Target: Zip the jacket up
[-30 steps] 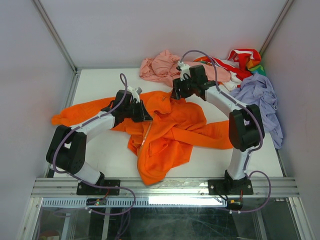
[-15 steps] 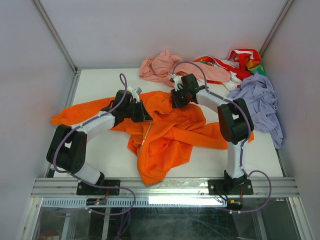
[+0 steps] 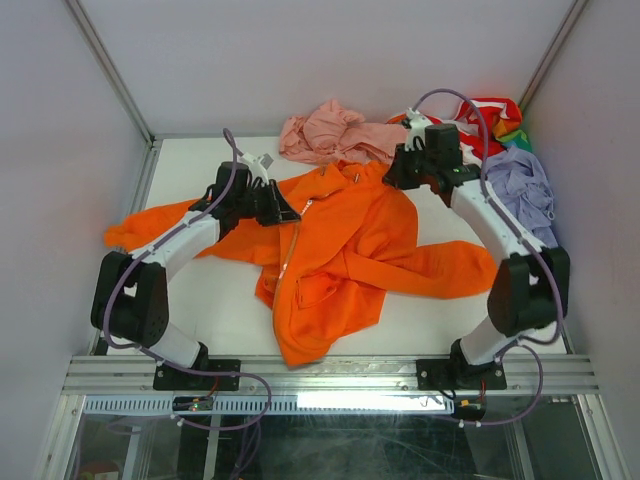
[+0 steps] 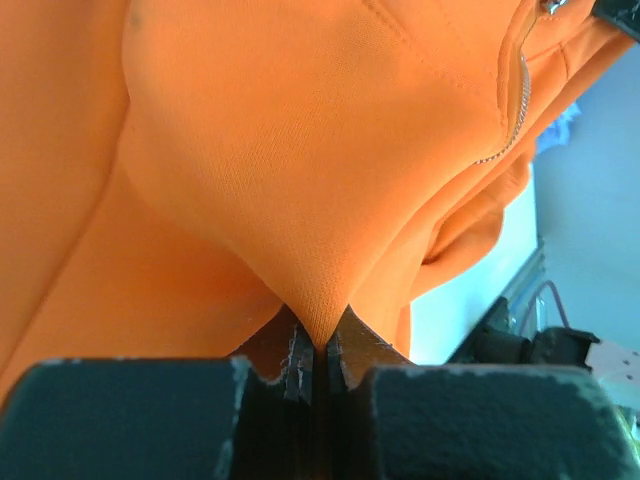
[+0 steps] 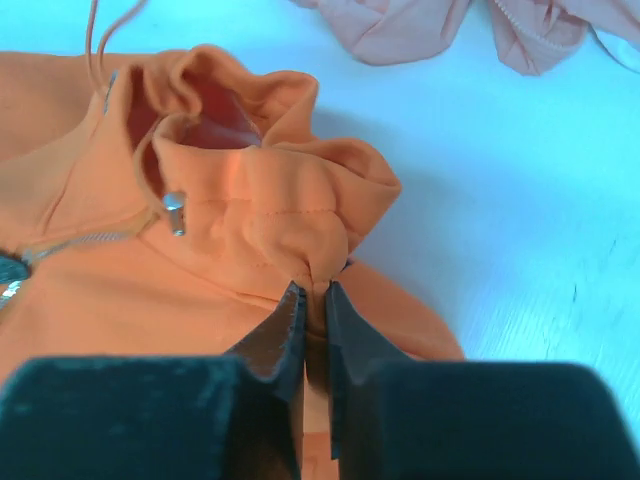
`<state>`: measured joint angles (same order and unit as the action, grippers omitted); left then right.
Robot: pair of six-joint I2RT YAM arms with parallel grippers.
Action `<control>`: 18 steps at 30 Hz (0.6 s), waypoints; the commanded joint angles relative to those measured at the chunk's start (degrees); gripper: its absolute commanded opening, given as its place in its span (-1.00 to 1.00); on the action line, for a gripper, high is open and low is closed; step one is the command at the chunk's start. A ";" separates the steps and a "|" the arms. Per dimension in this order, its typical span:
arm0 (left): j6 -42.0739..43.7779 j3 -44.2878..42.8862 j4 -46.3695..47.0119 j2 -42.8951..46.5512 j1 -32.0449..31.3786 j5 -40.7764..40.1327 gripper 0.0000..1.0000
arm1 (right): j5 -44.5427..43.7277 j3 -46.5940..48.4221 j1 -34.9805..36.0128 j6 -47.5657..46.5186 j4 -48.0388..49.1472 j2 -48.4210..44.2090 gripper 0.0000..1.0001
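Observation:
The bright orange jacket lies spread on the white table, collar toward the back, sleeves out to both sides. Its front zipper runs down the middle-left. My left gripper is shut on a fold of the jacket's left shoulder fabric; the zipper teeth show at the upper right of the left wrist view. My right gripper is shut on the jacket's right shoulder by the hood. A metal cord tip hangs by the collar.
A pale pink garment lies at the back behind the collar, also in the right wrist view. A lilac garment and a red-white-green cloth lie at the back right. Grey walls enclose the table; its front rail is near.
Both grippers have pulled apart and toward the back with the jacket held. The right gripper moved right, the left slightly back-left. The jacket's upper part has spread flatter and wider.

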<state>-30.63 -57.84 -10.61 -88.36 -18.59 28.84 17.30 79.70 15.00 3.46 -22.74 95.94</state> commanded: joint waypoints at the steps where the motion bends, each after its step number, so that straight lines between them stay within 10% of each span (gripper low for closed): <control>1: -0.73 -2.72 2.05 3.18 0.68 6.72 -1.00 | -3.49 -10.14 -0.67 5.77 0.24 -10.89 -0.72; 10: -1.07 1.26 2.97 1.31 -0.01 14.04 -1.00 | -4.45 -21.86 5.21 8.37 1.64 -25.18 -0.04; 18: -0.14 2.37 3.56 0.89 -0.65 14.40 -1.00 | 15.22 -18.98 15.56 5.41 13.73 -18.25 -0.19</control>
<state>-30.89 -55.35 -10.02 -88.14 -18.44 39.90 21.30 56.82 26.15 9.89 -18.13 72.40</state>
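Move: The left gripper already pinches the jacket front beside the zip, whose upper stretch shows about 2 cm ahead and 1 cm right of its fingertips. From the right gripper, which still grips the raised collar right at its fingertips, that zip stretch lies about 19 cm left, 5 cm back and 6 cm lower. The pink cloth is some 11 cm ahead and 12 cm left, and the jacket's right sleeve about 19 cm back and 10 cm right, both roughly 14 cm below. Open the right gripper about half way to let go of the collar and draw it back about 13 cm over the jacket, rising slightly, dipping, then rising again while swinging some 7 cm left towards the zip, finally turning counter-clockwise. Keep the left gripper shut on the jacket front, lift it 2 cm, then ease it back about 3 cm and slightly right as it sinks again. ##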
